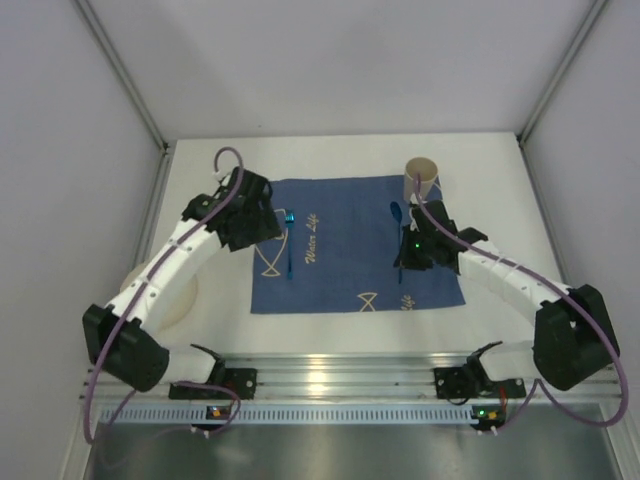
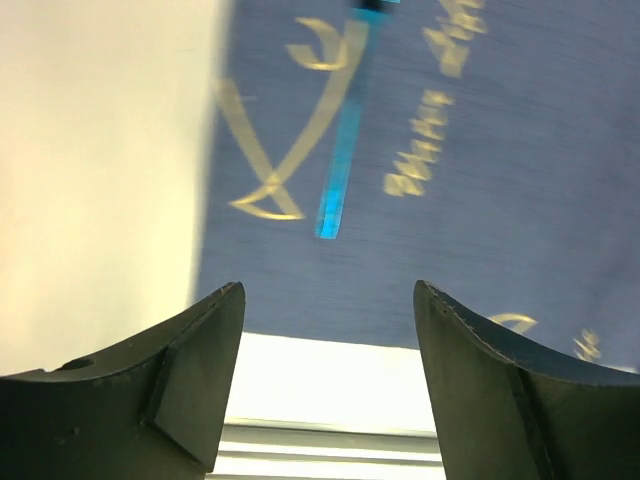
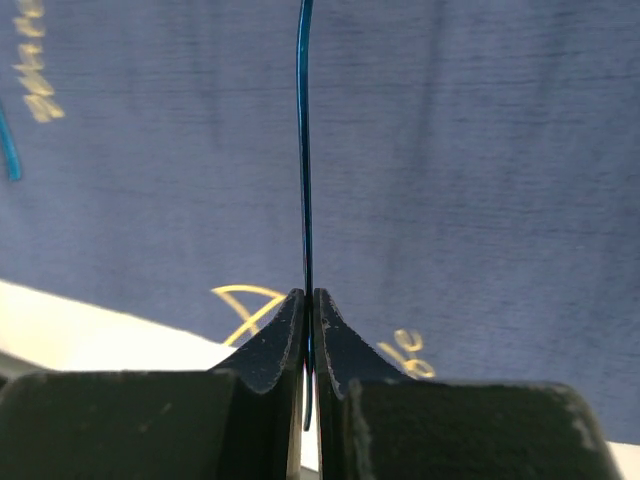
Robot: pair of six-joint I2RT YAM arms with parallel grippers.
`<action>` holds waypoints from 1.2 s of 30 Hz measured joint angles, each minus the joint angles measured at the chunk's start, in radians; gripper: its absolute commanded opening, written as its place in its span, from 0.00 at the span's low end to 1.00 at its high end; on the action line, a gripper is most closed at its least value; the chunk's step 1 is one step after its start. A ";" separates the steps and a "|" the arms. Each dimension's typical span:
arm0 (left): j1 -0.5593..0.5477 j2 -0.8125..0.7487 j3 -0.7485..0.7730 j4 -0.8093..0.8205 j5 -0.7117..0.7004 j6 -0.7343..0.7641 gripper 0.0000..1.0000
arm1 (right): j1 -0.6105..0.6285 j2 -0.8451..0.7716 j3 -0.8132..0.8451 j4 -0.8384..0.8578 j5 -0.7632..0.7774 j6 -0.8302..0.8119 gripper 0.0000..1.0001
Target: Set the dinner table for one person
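The white dinner table (image 1: 340,150) carries a dark blue placemat (image 1: 350,240) with fish drawings. A slim blue utensil (image 1: 289,250) lies along the mat's left side; in the left wrist view its handle (image 2: 340,165) lies flat ahead of the fingers. My left gripper (image 1: 262,225) (image 2: 330,300) is high above the table, left of the utensil, open with nothing between its fingers. On the mat's right side is a blue spoon (image 1: 397,213). My right gripper (image 1: 408,250) (image 3: 310,295) is shut on the spoon's thin handle (image 3: 305,150), seen edge-on.
A beige cup (image 1: 421,175) stands on the mat's far right corner, close behind the right arm. A pale plate (image 1: 188,295) sits left of the mat, partly under the left arm. An aluminium rail (image 1: 340,375) runs along the near edge.
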 measured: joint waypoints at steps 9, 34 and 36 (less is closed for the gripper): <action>0.268 -0.214 -0.220 -0.049 -0.009 0.101 0.71 | -0.086 0.224 0.045 -0.001 0.037 -0.111 0.00; 0.308 -0.203 -0.308 -0.062 0.000 0.103 0.70 | -0.130 0.360 0.150 -0.009 0.142 -0.175 0.43; 0.315 -0.204 -0.308 -0.063 -0.012 0.098 0.70 | -0.130 0.355 0.157 -0.020 0.145 -0.175 0.44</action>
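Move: The spoon is already in the right fingers; its handle is to rest on the mat about 5 cm ahead, 4 cm to the right and 8 cm below. The cup stands some 22 cm ahead of that hand, 5 cm right and 3 cm lower. For the open left hand, the plate is about 29 cm to the left, 4 cm back and 17 cm down; the fork's middle lies 8 cm ahead of that hand, 3 cm right and 17 cm below. The spoon is lowered onto the right part of the mat, below the cup: the right hand sinks about 6 cm while easing right, slides 5 cm forward, then opens and lets go, its wrist rolling some 15 degrees. Meanwhile the open left hand sweeps about 12 cm left towards the plate, also drawing back and sinking. ##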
